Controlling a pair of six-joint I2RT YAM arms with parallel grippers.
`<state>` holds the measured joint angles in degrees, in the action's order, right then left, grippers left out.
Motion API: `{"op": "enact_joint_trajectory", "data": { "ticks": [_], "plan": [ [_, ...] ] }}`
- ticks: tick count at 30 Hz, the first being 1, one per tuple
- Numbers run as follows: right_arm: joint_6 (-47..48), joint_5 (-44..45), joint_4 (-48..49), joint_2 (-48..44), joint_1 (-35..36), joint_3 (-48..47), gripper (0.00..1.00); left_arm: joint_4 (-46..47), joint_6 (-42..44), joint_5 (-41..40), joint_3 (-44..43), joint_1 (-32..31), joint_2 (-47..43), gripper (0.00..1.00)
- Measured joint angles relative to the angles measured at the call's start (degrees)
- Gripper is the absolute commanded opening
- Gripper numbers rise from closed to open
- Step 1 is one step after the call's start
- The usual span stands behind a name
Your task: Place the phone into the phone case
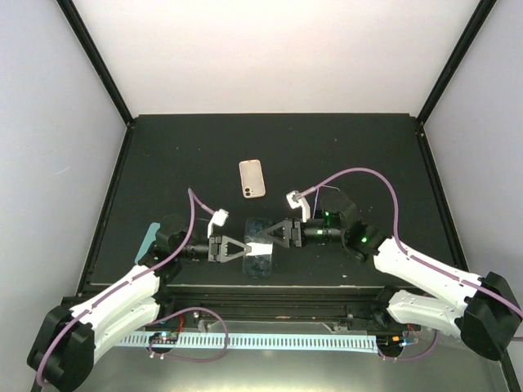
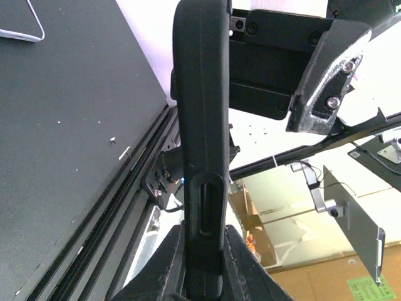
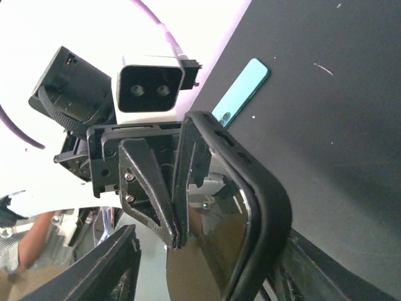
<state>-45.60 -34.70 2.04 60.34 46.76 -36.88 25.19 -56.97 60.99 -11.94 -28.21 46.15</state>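
The phone case (image 1: 260,260), clear with a black rim, hangs well above the table's near edge between both grippers. My left gripper (image 1: 245,249) is shut on it. In the left wrist view the case's black rim (image 2: 200,125) stands upright, pinched between the two fingers (image 2: 202,237). My right gripper (image 1: 274,238) faces it from the right and is open. In the right wrist view its fingers (image 3: 207,254) stand wide apart on either side of the case (image 3: 266,213), and the left gripper's fingertips (image 3: 174,231) clamp the clear back. The phone (image 1: 252,178), cream-coloured, lies flat on the black table farther back.
A flat teal object (image 1: 149,238) lies at the table's left edge, also in the right wrist view (image 3: 241,93). The black table (image 1: 359,155) is bounded by white walls and black corner posts. A light slotted rail (image 1: 270,340) runs along the front, below the arm bases.
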Motion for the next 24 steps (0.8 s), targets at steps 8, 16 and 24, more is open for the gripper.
{"op": "enact_joint_trajectory", "data": {
  "ticks": [8,16,24],
  "plan": [
    [0.0,-0.2,2.6,3.8,-1.4,0.0,0.16,-2.3,3.5,0.1,-0.2,0.0,0.5,0.02],
    [1.9,0.8,4.2,3.2,-1.6,0.2,0.01,-13.4,12.4,-2.0,-4.3,0.0,0.8,0.02],
    [1.5,0.5,8.9,5.4,-2.3,2.6,0.01,-21.0,17.5,-3.4,-7.0,0.0,3.1,0.14]
  ]
}}
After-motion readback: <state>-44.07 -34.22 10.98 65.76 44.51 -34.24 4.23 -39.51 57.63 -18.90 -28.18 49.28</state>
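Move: My left hand already grips the black phone case, phone in it, by its left long edge, so the middle of the case is about 3 cm to that hand's right. From my half-open right hand, whose fingers straddle the opposite edge, the middle is some 3 cm left and 3 cm back, about level. On the table roughly 15 cm below, the beige phone lies about 23 cm ahead and 5 cm left of that hand, the purple case about 13 cm ahead and 18 cm right. I close my right fingers on the case's right long edge, pinching it opposite my left hand while that hand goes about 2.5 cm forward along the edge and ends some 2 cm lower. My left hand keeps its pinch, sinks about 2 cm with a slight forward drift, and tips its fingers roughly 10 degrees downwards. ##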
